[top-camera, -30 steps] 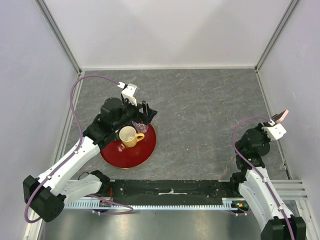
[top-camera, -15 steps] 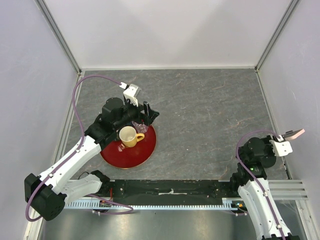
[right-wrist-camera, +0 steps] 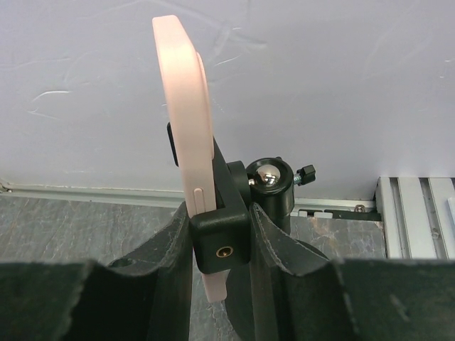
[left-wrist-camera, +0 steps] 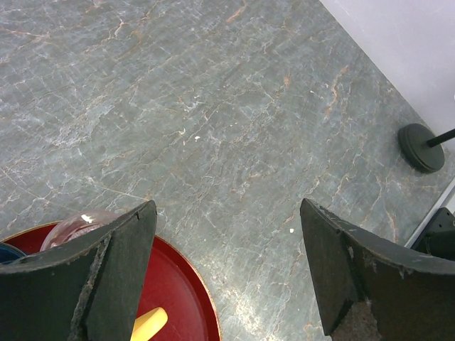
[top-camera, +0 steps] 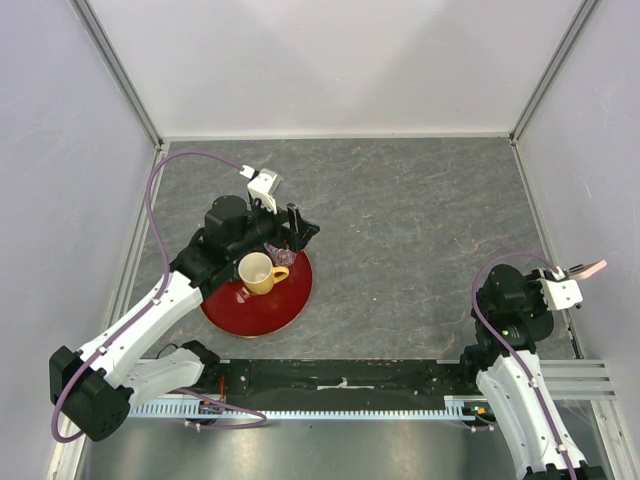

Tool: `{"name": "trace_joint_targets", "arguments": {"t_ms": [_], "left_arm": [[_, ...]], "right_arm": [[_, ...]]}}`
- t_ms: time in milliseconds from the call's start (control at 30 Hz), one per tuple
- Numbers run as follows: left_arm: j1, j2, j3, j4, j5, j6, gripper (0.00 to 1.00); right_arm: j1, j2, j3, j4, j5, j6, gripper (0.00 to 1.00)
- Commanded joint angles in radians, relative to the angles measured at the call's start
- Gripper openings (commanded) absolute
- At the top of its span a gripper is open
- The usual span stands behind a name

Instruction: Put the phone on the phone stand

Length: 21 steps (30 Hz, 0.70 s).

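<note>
The phone (right-wrist-camera: 186, 106), pink-rimmed and seen edge-on, stands upright in the black clamp head (right-wrist-camera: 222, 241) of the phone stand, whose ball joint (right-wrist-camera: 269, 177) shows just behind. My right gripper (right-wrist-camera: 220, 213) is shut: one finger presses the phone's side, the other the clamp head. From above, the phone (top-camera: 592, 268) pokes out past the right gripper (top-camera: 572, 282) by the right wall, and the stand is hidden under the arm. The left wrist view shows the stand's round base (left-wrist-camera: 419, 148) far off. My left gripper (left-wrist-camera: 227, 213) hangs open and empty over the tray's edge.
A red round tray (top-camera: 255, 312) carries a yellow mug (top-camera: 258, 272) and a clear glass (left-wrist-camera: 78, 226) beside my left gripper (top-camera: 283, 225). The right wall (top-camera: 600, 180) and a metal rail (top-camera: 590, 375) lie close to the right arm.
My right arm has carried the phone rightward and toward the near edge, then settled by the right wall. The left arm has hardly moved.
</note>
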State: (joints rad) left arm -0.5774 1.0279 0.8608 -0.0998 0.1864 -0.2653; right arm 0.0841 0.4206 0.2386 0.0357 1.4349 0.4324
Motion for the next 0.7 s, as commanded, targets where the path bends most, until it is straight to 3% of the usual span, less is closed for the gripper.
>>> {"name": "trace_joint_targets", "arguments": {"t_ms": [0, 167, 267, 500, 667], "left_arm": [[0.005, -0.012, 0.001, 0.038, 0.015, -0.028, 0.88], [0.005, -0.017, 0.003, 0.035, 0.012, -0.025, 0.88], [0.005, -0.023, 0.001, 0.032, -0.002, -0.020, 0.87], [0.005, -0.026, 0.003, 0.034, -0.001, -0.014, 0.87], [0.005, -0.028, 0.003, 0.032, 0.001, -0.014, 0.87]], "right_arm": [[0.000, 0.007, 0.068, 0.007, 0.021, 0.040, 0.22], [-0.001, 0.003, 0.073, 0.007, -0.008, 0.039, 0.36], [-0.001, 0.017, 0.074, 0.009, -0.028, 0.039, 0.49], [-0.001, 0.029, 0.088, 0.024, -0.080, -0.004, 0.95], [-0.001, 0.014, 0.087, 0.046, -0.117, -0.038, 0.98]]}}
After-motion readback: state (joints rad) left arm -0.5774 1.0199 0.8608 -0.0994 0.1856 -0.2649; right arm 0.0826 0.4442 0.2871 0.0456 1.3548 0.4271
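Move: The phone stand, already carrying the phone, has its holder still pinched between the right fingers near the right wall; the stand's middle lies roughly 3 cm back of the right hand, level sideways and 5 cm lower. The phone's middle is about 3 cm to that hand's right, 1 cm ahead and 3 cm above. From the left hand the stand is some 47 cm to the right, 15 cm back and 14 cm below. The phone stand's holder is let go: the right hand first stays almost still around it, then spreads its fingers from a narrow grip to nearly fully open. While they open, the hand eases about 1.5 cm forward and as much up, fingers still pointing right and turning barely 5 degrees counter-clockwise, with the holder still between them. ##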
